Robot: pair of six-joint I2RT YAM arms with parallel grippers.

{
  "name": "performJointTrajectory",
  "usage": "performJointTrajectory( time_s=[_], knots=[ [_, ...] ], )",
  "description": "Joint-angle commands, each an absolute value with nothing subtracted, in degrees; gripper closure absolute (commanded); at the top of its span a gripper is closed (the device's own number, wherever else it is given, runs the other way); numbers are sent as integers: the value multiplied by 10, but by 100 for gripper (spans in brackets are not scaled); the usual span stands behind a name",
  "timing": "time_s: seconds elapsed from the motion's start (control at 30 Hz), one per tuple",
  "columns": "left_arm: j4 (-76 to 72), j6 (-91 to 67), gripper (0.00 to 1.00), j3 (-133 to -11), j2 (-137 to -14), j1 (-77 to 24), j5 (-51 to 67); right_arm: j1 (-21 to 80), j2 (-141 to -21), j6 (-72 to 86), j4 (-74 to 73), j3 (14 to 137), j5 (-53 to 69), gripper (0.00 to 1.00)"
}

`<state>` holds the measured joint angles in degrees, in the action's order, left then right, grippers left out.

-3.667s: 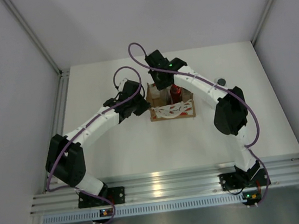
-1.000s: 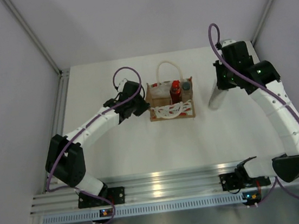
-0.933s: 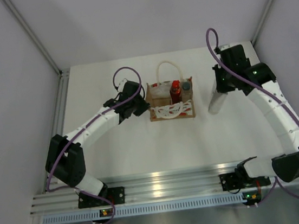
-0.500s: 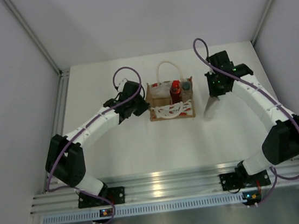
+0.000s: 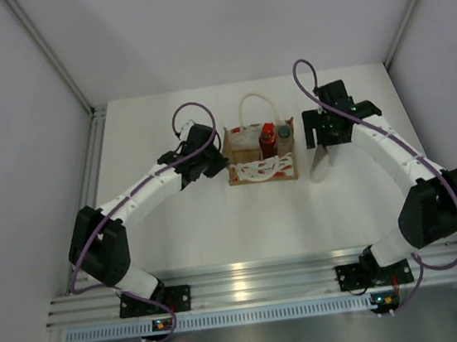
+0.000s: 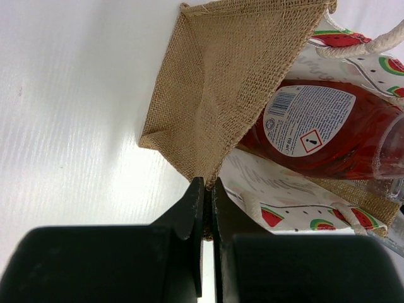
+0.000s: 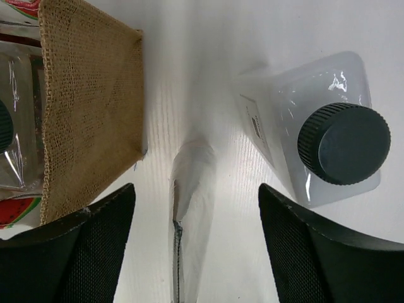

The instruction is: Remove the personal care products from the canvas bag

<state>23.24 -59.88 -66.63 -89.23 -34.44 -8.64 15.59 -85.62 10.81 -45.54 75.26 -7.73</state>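
Note:
The canvas bag (image 5: 263,169) stands mid-table, and shows in the left wrist view (image 6: 221,82) and the right wrist view (image 7: 88,95). The red bottle (image 5: 268,139) (image 6: 328,139) and the pale grey bottle with dark cap (image 5: 284,132) (image 7: 16,151) are inside it. My left gripper (image 5: 221,162) (image 6: 208,186) is shut on the bag's left fabric edge. My right gripper (image 5: 322,136) (image 7: 196,196) is open and empty, just right of the bag. The white bottle with dark grey cap (image 7: 328,139) stands on the table beside its right finger. My right arm hides that bottle in the top view.
The bag's white handle (image 5: 254,105) loops toward the back. A pale streak (image 5: 319,164) (image 7: 189,189) lies on the glossy table under my right gripper; I cannot tell whether it is a reflection. Enclosure walls stand on both sides, with a metal rail (image 5: 259,284) at the near edge.
My right gripper was over the bag, swung out to the right, and has since moved back left to just beside the bag. The left arm and the bag have not moved.

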Motion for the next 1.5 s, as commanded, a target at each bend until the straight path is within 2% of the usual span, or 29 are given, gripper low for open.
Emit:
performJointTrajectory(
  time_s=[0.0, 0.3, 0.53, 0.7, 0.93, 1.47],
  knots=[
    [254, -587, 100, -656, -870, -340, -117, 149, -834, 111, -421, 772, -90, 24],
    [253, -589, 100, -653, -861, -340, -120, 177, -793, 113, -428, 842, -63, 25],
    [254, -588, 100, -656, -863, -339, -120, 257, -825, 108, -428, 906, -76, 26],
    [253, -591, 100, -658, -867, -340, -121, 314, -880, 144, -428, 961, -133, 37],
    [254, -598, 100, -659, -868, -339, -121, 394, -955, 191, -428, 1002, -212, 45],
    [253, -596, 100, -653, -866, -339, -127, 396, -1041, 203, -429, 1020, -243, 52]
  ],
)
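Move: Inside the bag, the red bottle stands about 16 cm to the right hand's left and 4 cm farther out, its middle some 7 cm lower. The dark-capped clear bottle is 5 cm to the right of it. Just released, the clear tube stands almost directly under the right hand, 1 cm back and 1 cm left; the white bottle is 7 cm right, 2 cm ahead. From the left hand, the red bottle lies about 13 cm right, 3 cm ahead. Rising clear of the released tube by some 11 cm, the right hand swings about 16 cm left over the bag's right side, then sinks 8 cm and edges forward to the red bottle's cap. The wrist tips the fingers outward and turns slightly counter-clockwise; the fingers narrow to about half open, the cap lined up between their tips, not gripped. The left hand keeps its pinch on the bag's left rim. ##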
